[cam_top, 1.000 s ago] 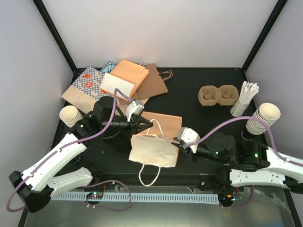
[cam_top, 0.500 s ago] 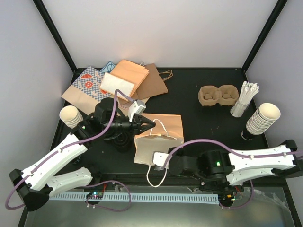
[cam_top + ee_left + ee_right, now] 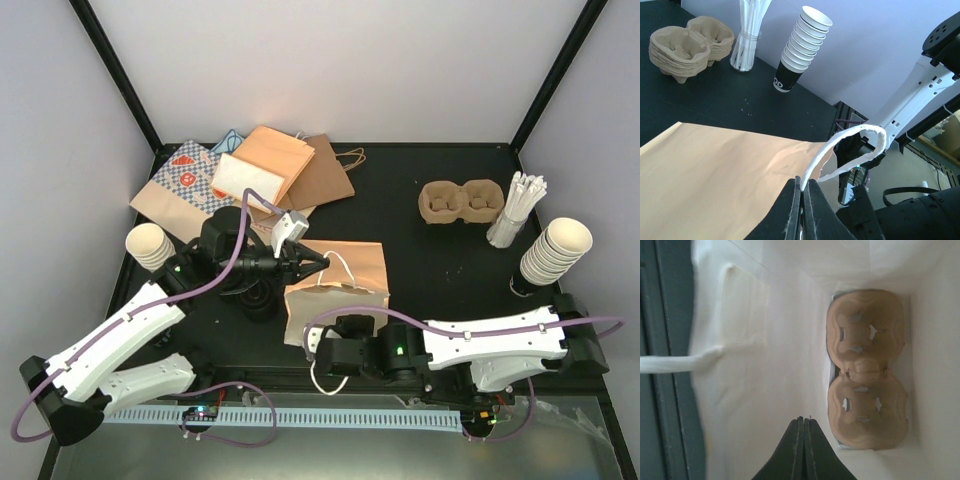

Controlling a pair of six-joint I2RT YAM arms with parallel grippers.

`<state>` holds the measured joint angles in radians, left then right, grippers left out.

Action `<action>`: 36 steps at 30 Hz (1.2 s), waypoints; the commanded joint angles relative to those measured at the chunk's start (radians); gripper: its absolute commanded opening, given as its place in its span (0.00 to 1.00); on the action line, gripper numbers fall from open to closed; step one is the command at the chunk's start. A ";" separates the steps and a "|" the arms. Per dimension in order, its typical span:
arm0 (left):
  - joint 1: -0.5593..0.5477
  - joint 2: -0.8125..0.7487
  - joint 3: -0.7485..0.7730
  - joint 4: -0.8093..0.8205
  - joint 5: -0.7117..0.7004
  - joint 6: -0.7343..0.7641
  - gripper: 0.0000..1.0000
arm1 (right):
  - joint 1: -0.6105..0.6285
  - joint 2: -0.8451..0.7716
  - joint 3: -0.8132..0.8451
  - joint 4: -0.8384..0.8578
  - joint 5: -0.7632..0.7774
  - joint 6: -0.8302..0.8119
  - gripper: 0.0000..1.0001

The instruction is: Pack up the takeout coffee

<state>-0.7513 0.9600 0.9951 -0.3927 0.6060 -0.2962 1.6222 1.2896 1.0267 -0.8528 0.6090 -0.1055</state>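
A paper bag [image 3: 345, 285] lies on its side mid-table, brown outside [image 3: 715, 170] and white inside [image 3: 765, 315]. My left gripper [image 3: 801, 181] is shut on its white rope handle [image 3: 860, 132] and holds the upper side up [image 3: 320, 260]. My right gripper [image 3: 804, 418] is inside the bag's mouth, shut and holding nothing. Its wrist [image 3: 350, 355] sits at the bag's near end. A brown pulp two-cup carrier [image 3: 867, 370] rests at the bag's far end, ahead and right of the right fingertips. No lidded cup is in view.
A stack of pulp carriers [image 3: 460, 202] and a jar of straws [image 3: 517, 208] stand at the back right. One pile of lidless cups [image 3: 555, 250] is at the right edge, another [image 3: 148, 245] at the left. Flat paper bags [image 3: 250, 175] lie at the back left.
My right arm has swung left across the front, shut its gripper and pushed into the bag's mouth. The left gripper kept the handle and still holds the bag's upper side up.
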 commanded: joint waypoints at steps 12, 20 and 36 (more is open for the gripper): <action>-0.015 0.006 0.058 0.011 -0.011 -0.001 0.02 | -0.143 0.045 -0.013 -0.032 0.038 0.022 0.01; -0.017 0.008 0.062 0.004 -0.011 0.002 0.02 | -0.179 0.010 -0.043 -0.025 0.044 0.013 0.01; -0.019 0.006 0.071 0.007 -0.014 0.000 0.02 | -0.230 -0.005 -0.017 0.016 -0.009 -0.053 0.01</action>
<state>-0.7635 0.9642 1.0126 -0.3954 0.6018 -0.2962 1.4097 1.2949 0.9886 -0.8551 0.6109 -0.1303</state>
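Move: The cup tray on the bottom of the paper bag lies roughly 12 cm ahead of the right hand, some 3 cm to its left and 10 cm below. The bag's near handle hangs about 10 cm behind the right hand and 2 cm to its left, some 3 cm lower; the black lids stand about 18 cm left, 4 cm farther out and 12 cm below. From the left hand, the tray is about 4 cm ahead, 4 cm right and 26 cm down. The paper bag, its upper handle still pinched and held up by the nearly still left hand, takes the right hand's shut fingers deeper in towards the cup tray. The right hand slides about 6 cm forward while drifting some 3 cm right, sinks roughly 2 cm and rises slightly again, turning about 10 degrees clockwise and slowing to a creep. Whether its tips touch the bag's wall can't be seen. ##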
